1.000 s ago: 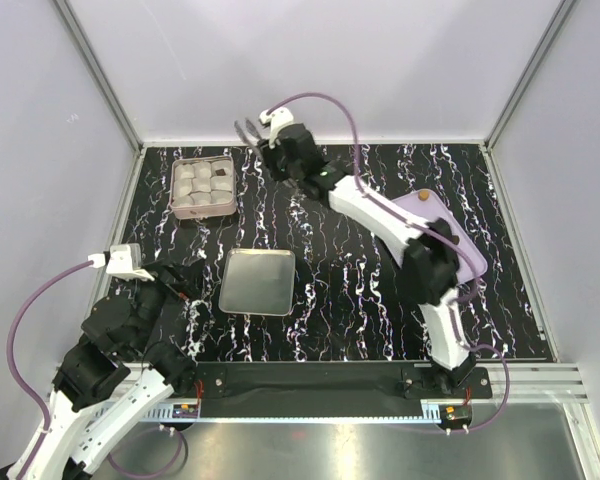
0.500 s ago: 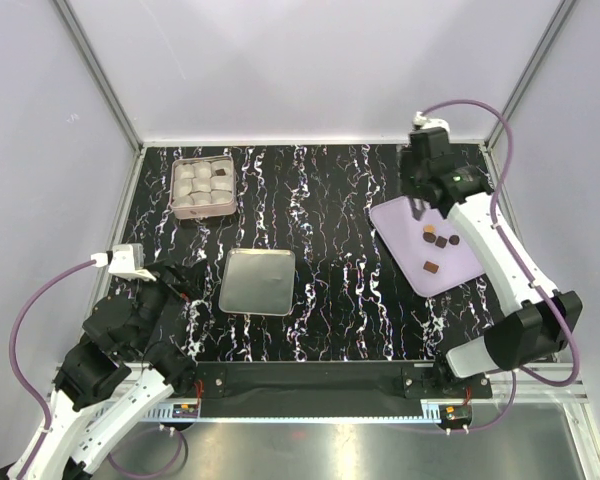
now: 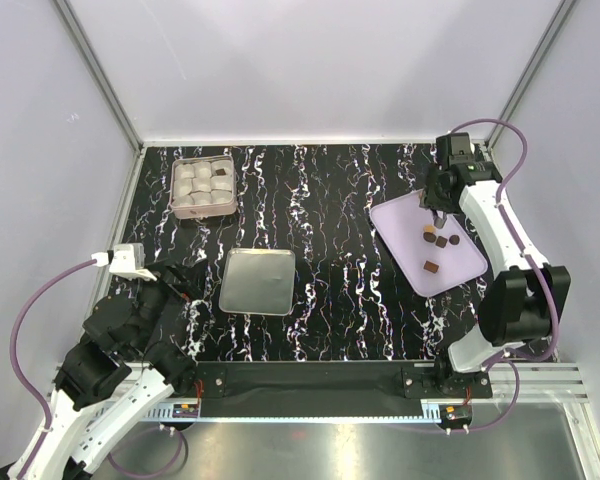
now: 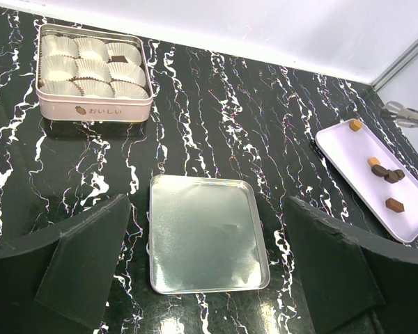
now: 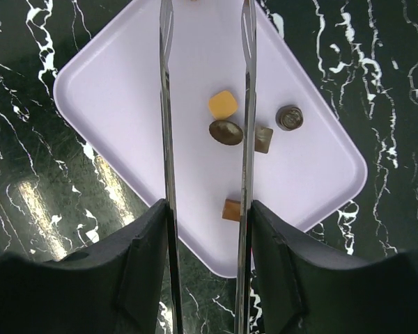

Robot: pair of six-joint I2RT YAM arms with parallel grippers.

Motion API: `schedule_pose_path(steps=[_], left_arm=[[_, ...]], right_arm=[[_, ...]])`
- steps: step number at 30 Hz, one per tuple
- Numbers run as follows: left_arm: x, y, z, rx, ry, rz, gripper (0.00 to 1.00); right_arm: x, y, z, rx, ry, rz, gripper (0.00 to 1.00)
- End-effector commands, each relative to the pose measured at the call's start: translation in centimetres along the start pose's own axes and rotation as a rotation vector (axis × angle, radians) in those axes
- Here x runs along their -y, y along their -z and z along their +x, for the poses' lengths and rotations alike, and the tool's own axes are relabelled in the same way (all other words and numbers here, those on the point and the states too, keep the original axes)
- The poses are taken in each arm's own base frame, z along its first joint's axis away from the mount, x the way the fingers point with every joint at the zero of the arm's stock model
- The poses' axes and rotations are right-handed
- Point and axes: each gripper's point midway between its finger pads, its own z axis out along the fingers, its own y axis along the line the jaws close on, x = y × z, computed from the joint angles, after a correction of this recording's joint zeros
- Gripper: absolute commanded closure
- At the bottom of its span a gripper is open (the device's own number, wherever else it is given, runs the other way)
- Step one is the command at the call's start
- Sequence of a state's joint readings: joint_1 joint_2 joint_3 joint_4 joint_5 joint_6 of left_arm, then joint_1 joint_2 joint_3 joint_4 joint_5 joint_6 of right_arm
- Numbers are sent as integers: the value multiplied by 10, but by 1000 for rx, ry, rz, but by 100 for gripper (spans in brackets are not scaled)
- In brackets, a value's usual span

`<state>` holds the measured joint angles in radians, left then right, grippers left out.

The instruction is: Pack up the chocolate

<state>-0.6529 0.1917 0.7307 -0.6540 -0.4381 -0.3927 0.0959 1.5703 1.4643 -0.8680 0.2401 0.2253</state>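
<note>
Several small pieces of chocolate (image 5: 226, 132) lie on a lavender tray (image 5: 125, 76), mostly dark brown, two of them yellow-gold (image 5: 223, 104). My right gripper (image 5: 205, 28) hangs over that tray at the far right (image 3: 432, 210), its two long thin fingers (image 5: 166, 104) apart and nothing between them. One dark chocolate (image 4: 118, 59) sits in a paper cup inside the pink box (image 4: 94, 108) at the far left (image 3: 202, 207). Low at the near left, my left gripper (image 3: 192, 295) stands wide open and empty, facing the silver tray (image 4: 205, 233).
The pink box holds several white paper cups (image 4: 90, 49). A shallow silver tray (image 3: 256, 281) lies in the middle of the black marbled table (image 3: 330, 200). White walls with metal posts close in the back and sides.
My right arm has swung from the pink box at the far left across to the lavender tray on the right, and its fingers have spread a little. The left arm has not moved.
</note>
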Motion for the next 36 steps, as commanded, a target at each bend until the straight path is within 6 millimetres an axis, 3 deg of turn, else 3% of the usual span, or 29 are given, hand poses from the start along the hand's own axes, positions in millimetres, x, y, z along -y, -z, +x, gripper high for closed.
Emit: schedule_pose_path(steps=[1, 22, 36], left_arm=[[8, -3, -11, 39, 20, 25, 1], [7, -4, -11, 37, 13, 17, 1], [6, -5, -11, 36, 8, 11, 1]], right_arm=[[-9, -16, -5, 15, -25, -33, 45], [-14, -83, 1, -9, -21, -54, 49], [-9, -102, 3, -21, -16, -28, 50]])
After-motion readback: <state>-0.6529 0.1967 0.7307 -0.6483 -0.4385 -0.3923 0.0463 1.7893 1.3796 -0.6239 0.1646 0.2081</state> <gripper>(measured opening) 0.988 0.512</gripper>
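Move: The orange chocolate alone at the far end of the lilac tray lies about 6 cm ahead of my right hand and some 13 cm below it, neither left nor right. The orange square is about 5 cm back, straight in line; the dark square is 8 cm back and 2 cm right, the dark round one 8 cm back and 5 cm right, all equally low. From my left hand the far chocolate is roughly 26 cm ahead, 48 cm right, 22 cm down. Down and forward goes my right hand, towards the far orange chocolate and away from the cluster behind it: about 9 cm down, some 4 cm ahead, slowing to almost nothing just above the tray. The fingers stay half open and come over the chocolate, one to either side, while the wrist tips down only about 5 degrees. ##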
